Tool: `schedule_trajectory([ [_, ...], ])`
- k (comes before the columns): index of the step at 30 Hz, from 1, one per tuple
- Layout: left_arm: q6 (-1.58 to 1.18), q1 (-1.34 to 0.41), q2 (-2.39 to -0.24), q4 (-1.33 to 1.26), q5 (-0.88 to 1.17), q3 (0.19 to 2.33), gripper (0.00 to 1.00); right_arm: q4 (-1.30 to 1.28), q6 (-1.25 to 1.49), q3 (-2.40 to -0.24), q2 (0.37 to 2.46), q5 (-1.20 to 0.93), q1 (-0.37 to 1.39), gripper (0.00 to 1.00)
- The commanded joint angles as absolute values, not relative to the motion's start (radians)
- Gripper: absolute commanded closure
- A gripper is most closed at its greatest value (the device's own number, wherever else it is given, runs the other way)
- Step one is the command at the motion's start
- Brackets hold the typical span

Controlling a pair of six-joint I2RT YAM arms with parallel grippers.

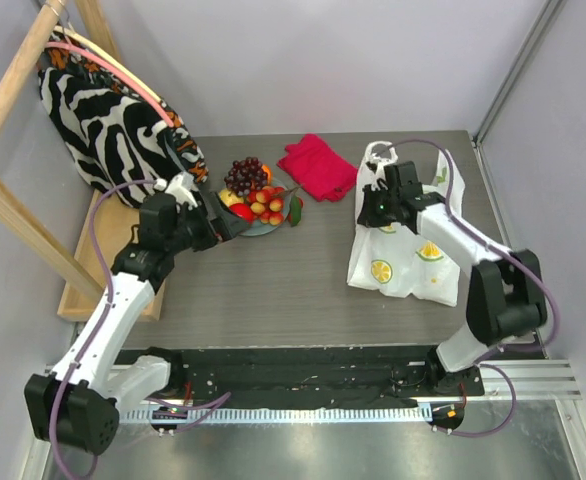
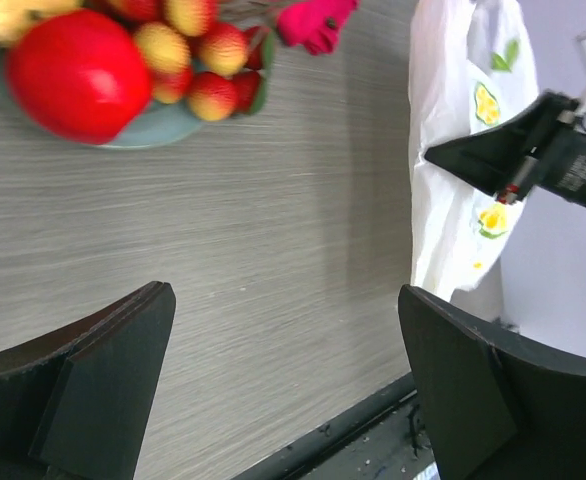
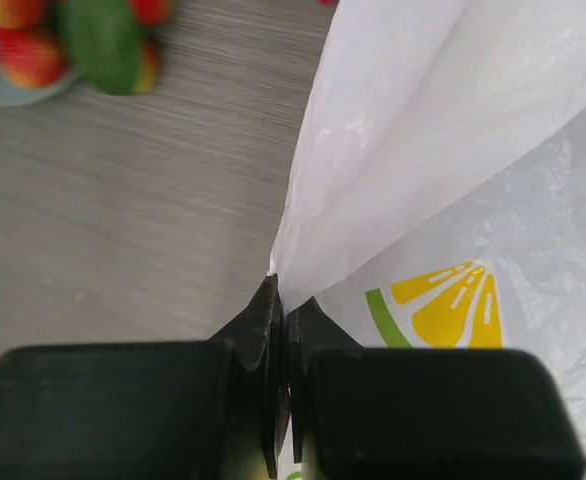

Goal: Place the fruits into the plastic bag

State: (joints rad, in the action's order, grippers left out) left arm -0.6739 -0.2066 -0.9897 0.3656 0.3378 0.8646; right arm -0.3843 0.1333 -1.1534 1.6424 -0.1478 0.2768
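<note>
The fruits sit heaped on a grey-green plate at the back middle: a dark grape bunch, a red apple and small red-yellow fruits. My left gripper hovers at the plate's near left edge, open, with nothing but table between its fingers. The plastic bag, white with lemon slices, lies to the right. My right gripper is shut on a fold at the left edge of the plastic bag, with thin film pinched between the jaws.
A crimson cloth lies behind the plate. Zebra-striped clothing hangs on hangers from a wooden frame at the far left. The black rail runs along the table's near edge.
</note>
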Motion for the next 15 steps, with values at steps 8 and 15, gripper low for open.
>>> schedule_trajectory([
  [8,-0.821,-0.420,-1.254,0.074,0.310,0.926,0.00,-0.271,0.170,-0.968,1.378,-0.402,0.437,0.96],
  [15,-0.908,-0.437,-1.414,-0.052,0.334,0.979,0.00,-0.276,0.183,-0.995,1.387,-0.393,0.572,0.96],
])
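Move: The plastic bag's edge, already pinched in the right fingers, lies about 35 cm right of the left hand, 10 cm ahead and 13 cm lower; the bag's middle is some 9 cm farther right. The fruit bowl is about 15 cm ahead of the left hand and 3 cm right, 19 cm down. From the right hand, the clear table in front of the bowl is about 17 cm left and 9 cm back, the bowl 31 cm left and 6 cm ahead, the red cloth 12 cm left and 19 cm ahead. Keep the right fingers shut on the bag's edge and draw it about 10 cm left and as much back towards the arms, lifting early, then easing down slightly, while turning the wrist some 20 degrees counter-clockwise. Meanwhile sweep the open left gripper about 10 cm right towards the bag, sinking and edging a little forward, touching nothing. ##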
